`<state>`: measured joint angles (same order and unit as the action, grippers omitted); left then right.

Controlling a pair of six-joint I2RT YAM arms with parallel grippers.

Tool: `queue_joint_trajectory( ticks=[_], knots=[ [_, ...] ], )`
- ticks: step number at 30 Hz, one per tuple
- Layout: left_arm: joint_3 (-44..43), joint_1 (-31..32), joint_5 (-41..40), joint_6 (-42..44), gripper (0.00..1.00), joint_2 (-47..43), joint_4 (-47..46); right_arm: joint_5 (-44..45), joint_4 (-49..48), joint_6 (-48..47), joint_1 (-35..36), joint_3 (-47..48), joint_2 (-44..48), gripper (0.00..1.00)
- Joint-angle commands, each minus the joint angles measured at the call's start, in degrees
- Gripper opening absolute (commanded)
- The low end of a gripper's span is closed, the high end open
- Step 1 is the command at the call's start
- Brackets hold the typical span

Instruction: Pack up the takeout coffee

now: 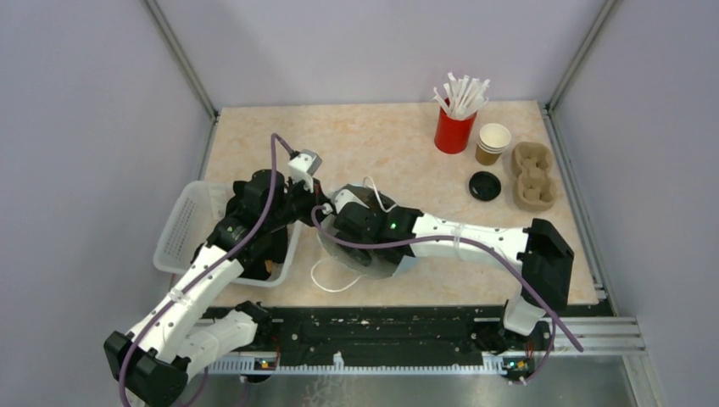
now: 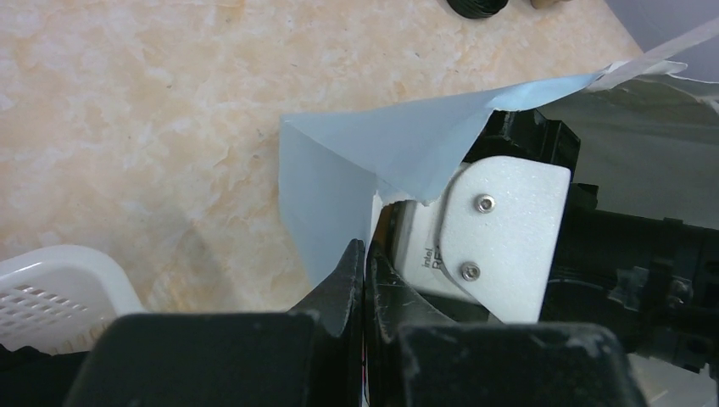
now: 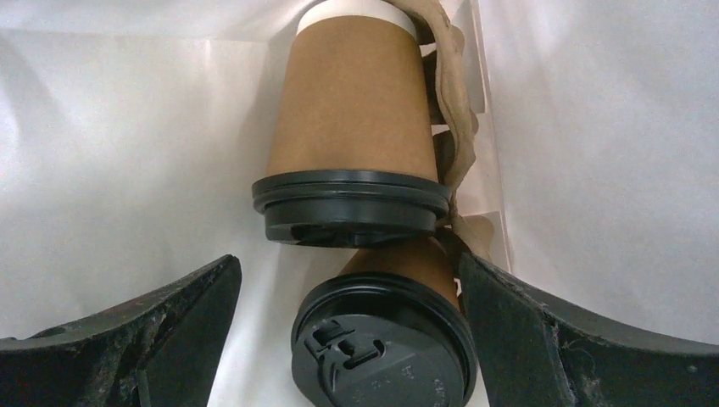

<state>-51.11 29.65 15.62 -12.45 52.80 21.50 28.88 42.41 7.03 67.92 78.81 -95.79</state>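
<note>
Two kraft-paper coffee cups with black lids lie on their sides inside the pale blue bag (image 3: 127,153). The farther cup (image 3: 352,110) points its lid at me. The nearer cup (image 3: 381,339) lies between the fingers of my right gripper (image 3: 348,259), which is open; its right finger (image 3: 526,331) is at the lid's rim and the left finger stands apart. A brown cardboard piece (image 3: 454,127) rests beside the cups. My left gripper (image 2: 365,254) is shut on the bag's rim (image 2: 398,144). From above, the right gripper shows at the bag's mouth.
At the back right stand a red cup of white straws (image 1: 454,127), a stack of open kraft cups (image 1: 493,142), a loose black lid (image 1: 485,186) and a cardboard carrier (image 1: 532,175). A white basket (image 1: 191,229) sits at the left under the left arm.
</note>
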Motion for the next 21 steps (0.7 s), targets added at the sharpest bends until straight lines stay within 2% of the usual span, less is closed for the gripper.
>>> queue_joint_trajectory(
  ticks=[1, 9, 16, 21],
  knots=[
    [-1.7, 1.0, 4.1, 0.7, 0.0, 0.3, -1.2, -0.9, -7.3, -1.2, -1.8, -2.7, 0.9, 0.99],
    [-2.4, 1.0, 4.4, 0.3, 0.0, 1.0, -1.4, -0.9, -15.0, -3.5, -2.1, -6.2, 0.8, 0.97],
    [-3.0, 1.0, 3.9, -0.3, 0.0, 0.9, -1.1, -1.7, -16.9, -3.2, -2.2, -6.4, 1.4, 0.78],
    [-2.7, 1.0, 2.8, -0.9, 0.0, 0.9, -1.3, -3.5, -16.2, -2.3, -2.2, -5.9, 2.3, 0.69]
  ],
)
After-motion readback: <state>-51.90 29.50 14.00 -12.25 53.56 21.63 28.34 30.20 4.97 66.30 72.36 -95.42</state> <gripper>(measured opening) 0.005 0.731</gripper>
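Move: The upper lidded cup lies tipped in the bag with its lid towards the right hand, its middle about 5 cm ahead, 1 cm left and 3 cm below. The second cup is roughly level front to back, 1 cm right and 8 cm below; the cardboard tray is some 6 cm ahead, 2 cm right and 5 cm below. From the left hand, still pinching the bag's rim, the upper cup is about 2 cm ahead, 7 cm right and 13 cm below. The right hand eases about 2.5 cm down, forward and slightly left, closing its fingers around the upper cup's lid. ##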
